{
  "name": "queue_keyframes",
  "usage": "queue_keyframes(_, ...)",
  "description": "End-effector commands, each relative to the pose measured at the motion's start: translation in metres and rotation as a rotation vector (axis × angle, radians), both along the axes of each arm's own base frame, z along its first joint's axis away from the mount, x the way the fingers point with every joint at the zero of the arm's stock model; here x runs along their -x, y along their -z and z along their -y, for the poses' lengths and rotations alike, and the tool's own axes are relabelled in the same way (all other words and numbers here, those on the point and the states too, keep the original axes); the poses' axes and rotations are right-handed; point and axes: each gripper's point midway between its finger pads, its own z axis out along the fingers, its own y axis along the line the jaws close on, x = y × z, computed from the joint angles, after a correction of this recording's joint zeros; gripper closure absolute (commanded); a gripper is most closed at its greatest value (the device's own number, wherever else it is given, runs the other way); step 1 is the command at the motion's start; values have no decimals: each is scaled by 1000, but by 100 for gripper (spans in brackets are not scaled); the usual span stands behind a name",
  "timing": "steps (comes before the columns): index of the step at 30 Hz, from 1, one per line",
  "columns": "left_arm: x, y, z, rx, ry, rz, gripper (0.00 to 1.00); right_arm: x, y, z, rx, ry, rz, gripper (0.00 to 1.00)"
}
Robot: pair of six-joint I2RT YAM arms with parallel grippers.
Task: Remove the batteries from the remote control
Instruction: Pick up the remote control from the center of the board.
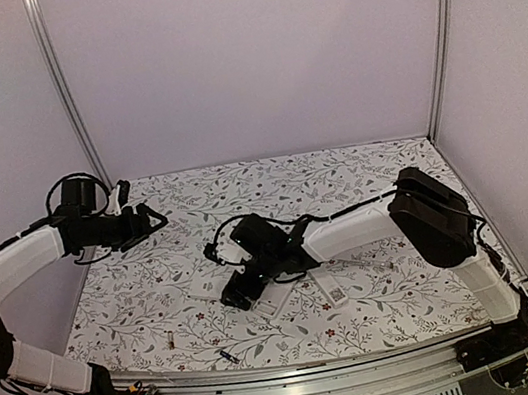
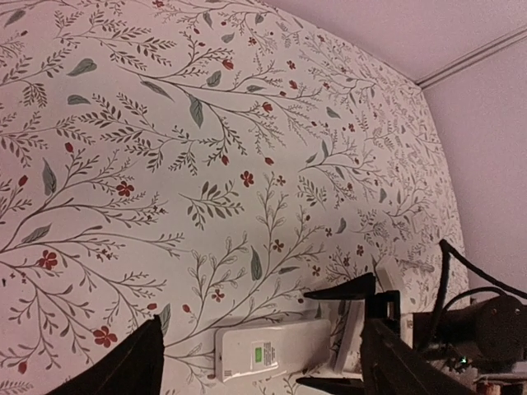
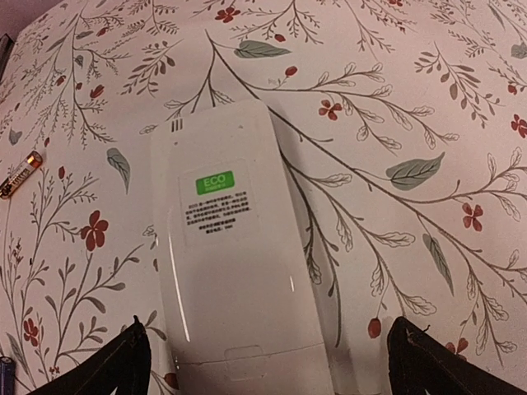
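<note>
A white remote control (image 3: 239, 271) lies back up on the flowered table, with a green ECO sticker and its battery cover shut. My right gripper (image 3: 268, 329) is open and hangs just above the remote's cover end, one finger on each side and not touching it. From the top this remote (image 1: 206, 288) sits mid-table under the right gripper (image 1: 237, 291). A red-orange battery (image 3: 20, 173) lies loose left of the remote, and a dark battery (image 1: 228, 356) lies near the front edge. My left gripper (image 1: 151, 219) is open and empty, raised at the back left. Its camera shows the remote (image 2: 272, 350).
Two more white remotes (image 1: 276, 299) (image 1: 333, 293) lie right of the one under the right gripper. A red-orange battery (image 1: 170, 342) rests front left. Pale walls close the table on three sides. The right arm (image 1: 350, 229) stretches across the middle.
</note>
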Motion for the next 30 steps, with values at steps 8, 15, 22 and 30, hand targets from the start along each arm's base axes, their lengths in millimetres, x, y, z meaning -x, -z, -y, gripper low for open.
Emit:
queue_keyframes(8,2,13,1,13,5,-40,18,11,41,4,132,-34,67,17)
queue_keyframes(15,2,11,3,20,11,-37,18,23,42,5,115,-63,28,35)
queue_keyframes(22,6,9,6,24,21,-29,18,25,19,4,31,-56,66,62)
queue_keyframes(30,11,6,21,65,81,-31,18,18,-43,4,-139,20,114,74)
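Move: My right hand is wide open astride the right-hand part of the white remote control; its middle lies about 4 cm to my left, level ahead, 1 cm below my finger pads. A second white remote is roughly 9 cm right and 3 cm back, the orange battery some 17 cm left and 11 cm back, the dark battery 5 cm left and 18 cm back. From my left hand the remote control is about 14 cm right, 7 cm back and 15 cm below. I ease my right hand down and to the left by just under 1 cm each, tilting the wrist about 5 degrees, while the fingers close from wide open to a bit over half and pinch the remote control by its long sides. Keeping the pinch, I draw it right and back, ending about 1.5 cm back from where I began. ##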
